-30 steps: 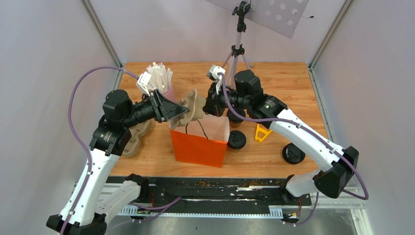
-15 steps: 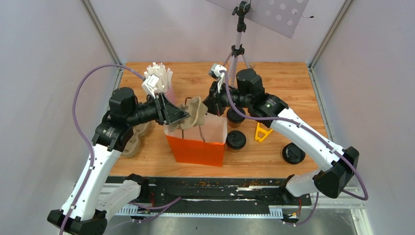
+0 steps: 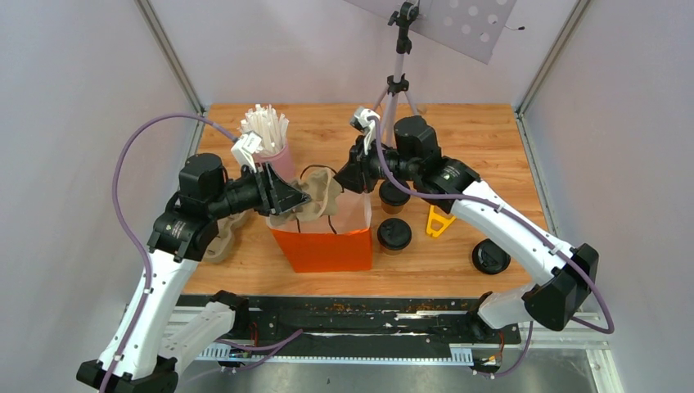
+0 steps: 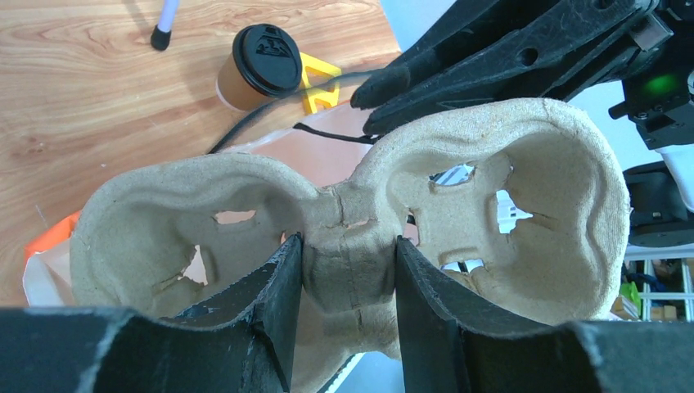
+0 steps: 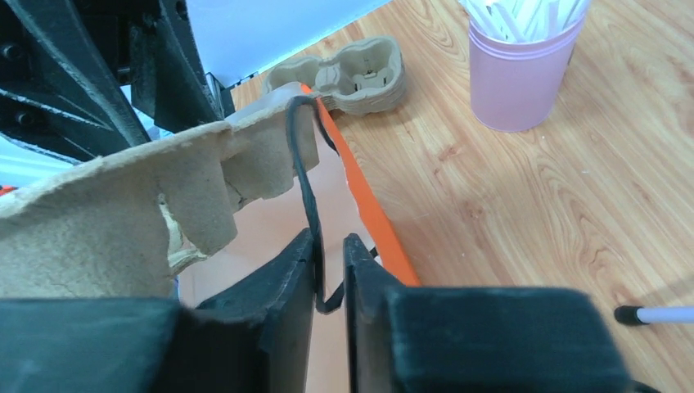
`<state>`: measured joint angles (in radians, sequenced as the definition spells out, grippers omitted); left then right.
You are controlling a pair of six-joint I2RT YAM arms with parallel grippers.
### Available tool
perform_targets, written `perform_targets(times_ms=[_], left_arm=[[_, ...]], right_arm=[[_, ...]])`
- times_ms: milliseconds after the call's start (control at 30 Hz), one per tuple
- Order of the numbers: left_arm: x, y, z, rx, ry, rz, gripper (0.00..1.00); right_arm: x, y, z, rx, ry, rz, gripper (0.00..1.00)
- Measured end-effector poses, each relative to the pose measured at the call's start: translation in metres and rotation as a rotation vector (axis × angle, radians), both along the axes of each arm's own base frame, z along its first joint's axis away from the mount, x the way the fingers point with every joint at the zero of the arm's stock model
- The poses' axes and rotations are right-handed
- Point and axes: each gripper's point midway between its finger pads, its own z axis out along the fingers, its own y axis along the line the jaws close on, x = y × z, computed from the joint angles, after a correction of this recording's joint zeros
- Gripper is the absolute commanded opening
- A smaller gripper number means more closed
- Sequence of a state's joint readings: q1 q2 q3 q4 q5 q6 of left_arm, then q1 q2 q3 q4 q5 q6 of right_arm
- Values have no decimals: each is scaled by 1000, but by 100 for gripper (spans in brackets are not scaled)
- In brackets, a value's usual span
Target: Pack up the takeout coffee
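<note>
Two takeout coffee cups, kraft-brown with black lids, stand right of the orange paper bag (image 3: 323,250): one nearer (image 3: 394,236), one behind it (image 3: 394,196); the left wrist view shows one (image 4: 262,61). My left gripper (image 3: 299,201) (image 4: 348,241) is shut on the middle bridge of a grey-brown pulp cup tray (image 3: 319,192) (image 4: 532,164), held at the bag's mouth. My right gripper (image 3: 348,176) (image 5: 330,240) stands at the bag's far edge, jaws slightly parted. The bag's black cord handle (image 5: 303,164) hangs between them, touching only one finger.
A pink cup of white sticks (image 3: 274,151) stands behind the bag. More pulp trays (image 3: 225,233) lie at the left. A yellow piece (image 3: 438,223) and a black round lid (image 3: 491,258) sit at the right. A tripod (image 3: 398,82) stands at the back.
My left gripper has lowered the pulp tray a little at the bag's mouth. The bag has shifted a little left. My right jaws have parted slightly around the cord handle.
</note>
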<state>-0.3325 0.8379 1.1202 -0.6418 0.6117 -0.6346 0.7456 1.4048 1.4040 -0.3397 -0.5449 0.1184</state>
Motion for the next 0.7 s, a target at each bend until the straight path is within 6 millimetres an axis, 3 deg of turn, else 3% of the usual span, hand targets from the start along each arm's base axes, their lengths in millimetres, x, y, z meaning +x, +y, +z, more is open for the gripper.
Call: perform_targets(times_ms=[100,233,500,567,700], left_arm=[[0,-1,3,-13,0,5,41],[0,0,4,-19,0,11,41],[2,0,4,-24,8,21,41],[2,0,5,-28,5,22,41],[3,-1,4,-33,6,23,41]], right_arm=[[3,-5,0,-10,3,-34,48],[2,-19,11,-13,-18,-95,59],[-31,-59,66,88,-135,-140,66],[-45,-67,68,120,-160,-118,70],[-67,-70,52,142,-161,-54,73]])
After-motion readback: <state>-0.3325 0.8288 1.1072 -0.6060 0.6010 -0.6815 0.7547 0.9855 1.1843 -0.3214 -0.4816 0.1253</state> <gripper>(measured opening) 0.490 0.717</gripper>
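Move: The back handle of the orange bag still lies between my right fingertips. The bag's right rim is roughly 7 cm right, 5 cm back and 10 cm below; the nearer coffee cup is about 14 cm right, 5 cm back and 27 cm below. The cup holder, pinched in my left hand, is some 6 cm left of my right hand, 5 cm back and about level. From my left hand, the bag's mouth lies 4 cm right and 10 cm below, level fore and aft. I spread my right fingers from nearly shut to well open and let go of the bag's handle. My right hand pulls about 7 cm to the right, climbs some 6 cm, then draws back about 6 cm and starts to sink again, ending open above the bag's right rim. My left hand stays put and keeps its pinch on the cup holder's neck over the mouth. ##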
